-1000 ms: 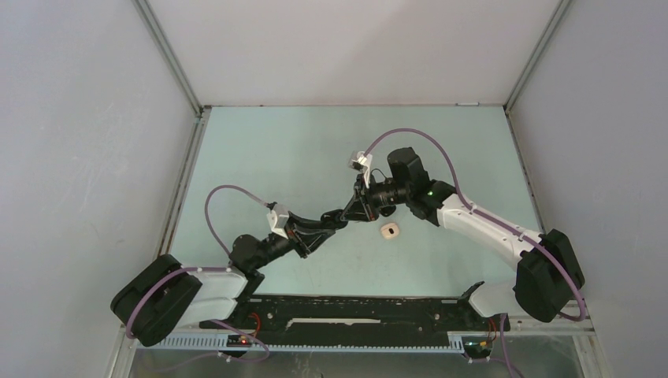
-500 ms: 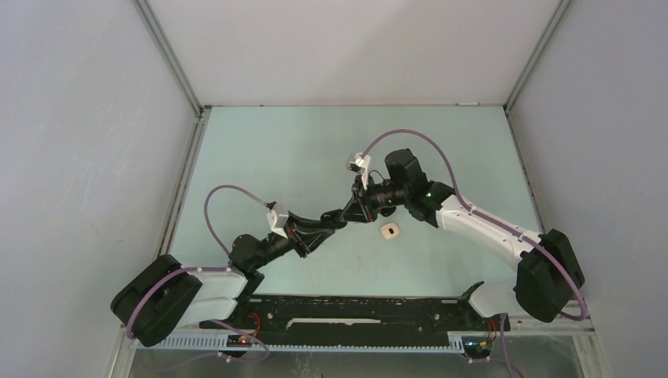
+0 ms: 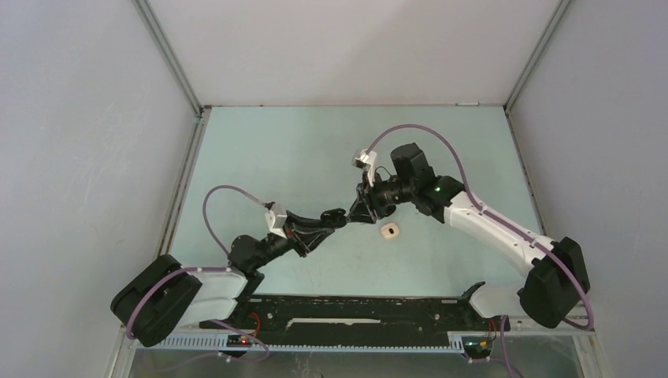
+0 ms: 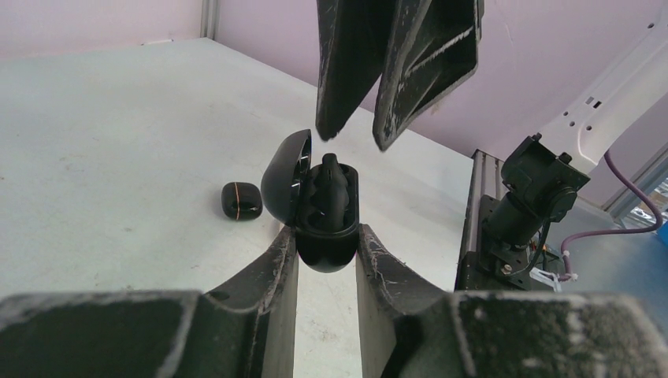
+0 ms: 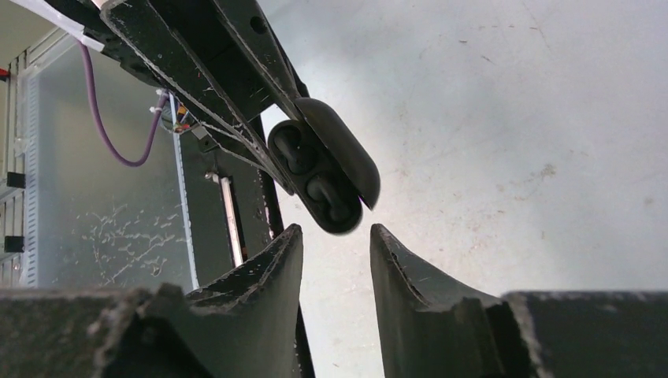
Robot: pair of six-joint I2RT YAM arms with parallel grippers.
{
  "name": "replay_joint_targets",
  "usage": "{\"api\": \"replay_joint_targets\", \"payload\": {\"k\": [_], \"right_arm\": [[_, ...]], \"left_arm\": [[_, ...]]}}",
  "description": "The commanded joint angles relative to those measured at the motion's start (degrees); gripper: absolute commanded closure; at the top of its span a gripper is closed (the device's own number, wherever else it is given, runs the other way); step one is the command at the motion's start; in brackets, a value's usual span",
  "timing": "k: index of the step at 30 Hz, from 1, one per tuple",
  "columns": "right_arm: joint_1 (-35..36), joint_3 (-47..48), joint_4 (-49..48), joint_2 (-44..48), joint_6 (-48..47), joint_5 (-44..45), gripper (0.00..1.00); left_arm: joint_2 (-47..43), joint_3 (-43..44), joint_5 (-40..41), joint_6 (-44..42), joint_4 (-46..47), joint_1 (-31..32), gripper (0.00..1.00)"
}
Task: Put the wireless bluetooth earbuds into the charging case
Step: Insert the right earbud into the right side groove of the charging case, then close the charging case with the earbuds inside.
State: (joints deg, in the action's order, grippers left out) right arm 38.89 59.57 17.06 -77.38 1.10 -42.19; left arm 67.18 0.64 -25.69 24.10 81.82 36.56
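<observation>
A black charging case [image 4: 319, 236] with its lid [image 4: 282, 177] swung open is pinched between my left gripper's [image 4: 327, 236] fingers, off the table. Two black earbuds [image 5: 293, 153] [image 5: 327, 193] sit in its wells; one [image 4: 331, 181] stands a little proud of the rim. My right gripper [image 5: 335, 230] hangs just above the case [image 5: 323, 169], open, with nothing between its fingers [image 4: 425, 71]. In the top view the left gripper [image 3: 340, 214] and right gripper [image 3: 364, 209] meet tip to tip at mid-table, with the case showing between them.
A closed black case with an orange line [image 4: 241, 200] lies on the table beyond the held one. A whitish case [image 3: 389, 231] lies just right of the grippers. Metal rails [image 3: 177, 181] border the pale green table [image 3: 299, 150].
My right gripper has opened and drawn back slightly from the case, its arm shifting a little right. The left gripper still holds the case in the same place.
</observation>
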Motion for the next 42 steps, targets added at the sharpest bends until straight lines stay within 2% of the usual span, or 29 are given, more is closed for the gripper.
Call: {"api": "replay_joint_targets", "payload": {"k": [1, 6, 8, 10, 13, 16, 27, 31, 34, 38, 42], "right_arm": [[-2.3, 3.6, 3.8, 3.9, -1.0, -0.4, 0.60], [-5.7, 4.1, 5.1, 5.9, -5.9, -2.0, 0.60], [-6.4, 4.1, 6.8, 6.6, -10.9, -4.6, 0.56], [-6.4, 4.1, 8.6, 7.2, -16.0, -6.1, 0.49], [-6.1, 4.0, 10.0, 6.8, -20.7, -7.5, 0.33], [-4.6, 4.1, 11.4, 4.9, -24.9, -8.9, 0.26], [3.3, 4.1, 13.0, -3.1, -27.3, -11.3, 0.25], [6.8, 4.0, 18.8, -0.4, -30.7, -9.2, 0.25], [8.1, 4.1, 23.6, 4.4, -32.4, -3.4, 0.25], [2.9, 1.8, 23.3, 11.3, -30.1, 1.9, 0.25], [-12.4, -4.8, 15.2, 17.5, -23.5, -3.0, 0.24]], "left_arm": [[-0.4, -0.3, -0.2, -0.3, 4.0, -0.4, 1.00], [0.4, -0.1, -2.2, -0.7, 4.1, -0.3, 1.00], [1.1, 0.4, -3.4, -0.5, 4.1, -0.3, 1.00], [1.9, 1.0, -5.1, -0.3, 4.0, -0.1, 1.00], [3.5, 2.2, -7.0, -0.1, 4.1, 0.9, 1.00], [5.4, 3.4, -8.7, -0.1, 4.1, 2.2, 1.00], [9.6, 5.7, -10.3, 1.1, 4.1, 3.9, 1.00], [11.2, 5.9, -6.7, 2.5, 4.1, 3.0, 1.00], [12.4, 6.0, -5.6, 4.3, 4.0, 1.7, 1.00], [13.4, 6.4, -5.2, 5.1, 4.1, 1.2, 1.00], [15.3, 7.0, -4.9, 6.0, 4.1, 1.2, 1.00]]}}
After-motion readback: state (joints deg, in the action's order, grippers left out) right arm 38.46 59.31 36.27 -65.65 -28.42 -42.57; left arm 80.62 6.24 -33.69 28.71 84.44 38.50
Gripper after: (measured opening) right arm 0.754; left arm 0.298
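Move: The open charging case stands in the left gripper's fingers, its middle about 1 cm forward, 2 cm right and 1 cm above that hand point, lid on the forward side, both earbuds in their grooves. From the right gripper it lies level, about 4 cm left and 2 cm lower. On the table, some 15 cm below the right gripper, are the striped black case (10 cm right, 2 cm forward) and the pink case (10 cm right, 3 cm back). Raise the right gripper off to the right and a little forward of the open case, spreading its fingers wide, then sweep it back about 8 cm while dipping some 6 cm, across the lid towards the robot, and finally draw it off right, forward and up. Keep the left grip shut on the case, easing it about 3 cm right and 2 cm down with a slight clockwise turn. ##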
